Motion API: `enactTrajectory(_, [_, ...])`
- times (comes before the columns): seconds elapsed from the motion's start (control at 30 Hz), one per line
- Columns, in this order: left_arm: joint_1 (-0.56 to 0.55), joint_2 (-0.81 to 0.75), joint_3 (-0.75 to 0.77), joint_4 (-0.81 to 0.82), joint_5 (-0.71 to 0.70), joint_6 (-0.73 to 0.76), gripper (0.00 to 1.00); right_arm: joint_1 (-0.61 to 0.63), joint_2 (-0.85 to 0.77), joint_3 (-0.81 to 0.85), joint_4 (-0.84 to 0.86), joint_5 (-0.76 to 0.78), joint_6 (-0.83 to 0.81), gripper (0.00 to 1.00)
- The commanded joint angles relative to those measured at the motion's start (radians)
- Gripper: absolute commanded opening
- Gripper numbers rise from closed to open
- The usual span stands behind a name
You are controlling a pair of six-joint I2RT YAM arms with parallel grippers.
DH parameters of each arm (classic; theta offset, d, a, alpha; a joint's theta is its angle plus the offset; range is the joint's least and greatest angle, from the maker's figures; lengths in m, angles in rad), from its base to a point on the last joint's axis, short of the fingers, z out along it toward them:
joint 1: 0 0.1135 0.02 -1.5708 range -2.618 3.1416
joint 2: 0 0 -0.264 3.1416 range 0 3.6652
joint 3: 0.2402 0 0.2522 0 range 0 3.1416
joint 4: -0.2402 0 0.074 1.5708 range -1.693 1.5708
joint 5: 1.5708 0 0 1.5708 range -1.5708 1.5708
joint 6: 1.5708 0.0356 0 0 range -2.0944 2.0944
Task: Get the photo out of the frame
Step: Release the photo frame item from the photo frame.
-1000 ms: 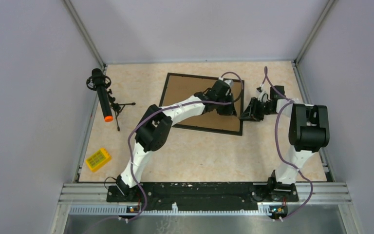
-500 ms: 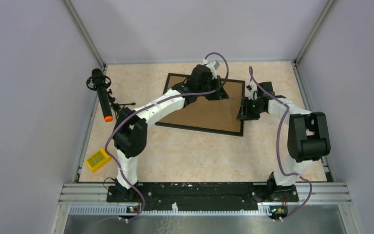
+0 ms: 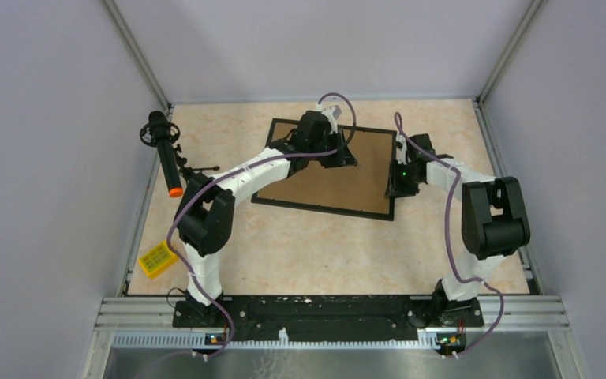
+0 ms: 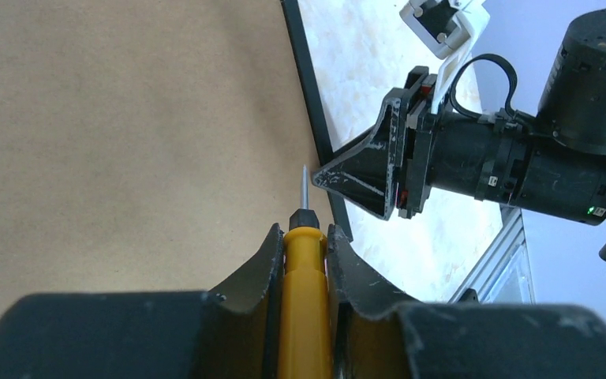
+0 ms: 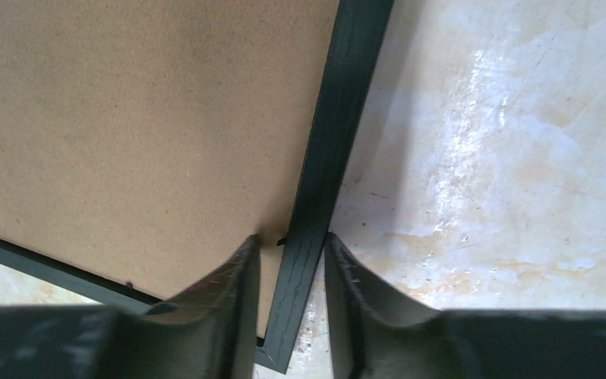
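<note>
The frame [image 3: 339, 183] lies back-up on the table, brown fibreboard inside a thin black border [image 5: 339, 118]. The photo is hidden under the backing. My left gripper [image 4: 306, 233] is shut on a yellow screwdriver [image 4: 306, 316], whose metal tip points at the backing close to the right border. It hovers over the frame's far middle [image 3: 346, 156]. My right gripper [image 5: 292, 241] stands open astride the right border near the frame's near right corner. One finger is over the backing and the other over the table, with a narrow gap on the backing side. The top view shows it at the right edge [image 3: 395, 185].
A black telescope on a small tripod [image 3: 166, 154] stands at the left of the table. A yellow box [image 3: 158, 258] lies near the front left corner. Grey walls enclose the table on three sides, and a metal rail [image 3: 331, 312] carries the arm bases.
My left arm swung toward the back and left over the frame with the screwdriver. My right gripper turned in place at the frame's right border.
</note>
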Motion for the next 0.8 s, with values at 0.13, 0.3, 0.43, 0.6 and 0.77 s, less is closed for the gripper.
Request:
enactTrajectory(0.13, [0.006,-0.055,0.001,0.056,0.022,-0.009,0.0,0.0,0.075,0.05,-0.044,0.031,-0.012,0.0])
enactTrajectory(0.3, [0.017,-0.066,-0.02,0.064,0.032,-0.007,0.0,-0.039,0.1,0.07,-0.073,-0.058,-0.042,0.0])
enactTrajectory(0.43, [0.026,-0.074,-0.037,0.071,0.048,-0.006,0.0,-0.076,0.127,0.078,-0.092,-0.159,-0.101,0.0])
enactTrajectory(0.6, [0.03,-0.076,-0.051,0.081,0.068,-0.01,0.0,-0.16,0.193,0.134,-0.111,-0.315,-0.149,0.0])
enactTrajectory(0.77, [0.031,-0.075,-0.053,0.086,0.075,-0.014,0.0,-0.164,0.266,0.218,-0.142,-0.344,-0.173,0.0])
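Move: The right hand's parted fingers already straddle the frame's right rail. The small metal tab on the rail's inner edge lies about 1 cm to their left and 1 cm below, level with them fore and aft. The frame's near right corner is some 7 cm back, straight behind. The screwdriver's tip hangs roughly 12 cm left, 5 cm ahead and 11 cm up. From the left hand the tab lies about 16 cm right, 3 cm back and 15 cm down. Shifting forward along the right rail by only about 1 cm, the right hand closes its fingers almost shut over the rail beside the metal tab. It then stays there and tilts some 20 degrees, its left side rising, with its tips at the rail's top. The left hand keeps the screwdriver raised over the backboard, easing about 1 cm down and 1 cm left. ##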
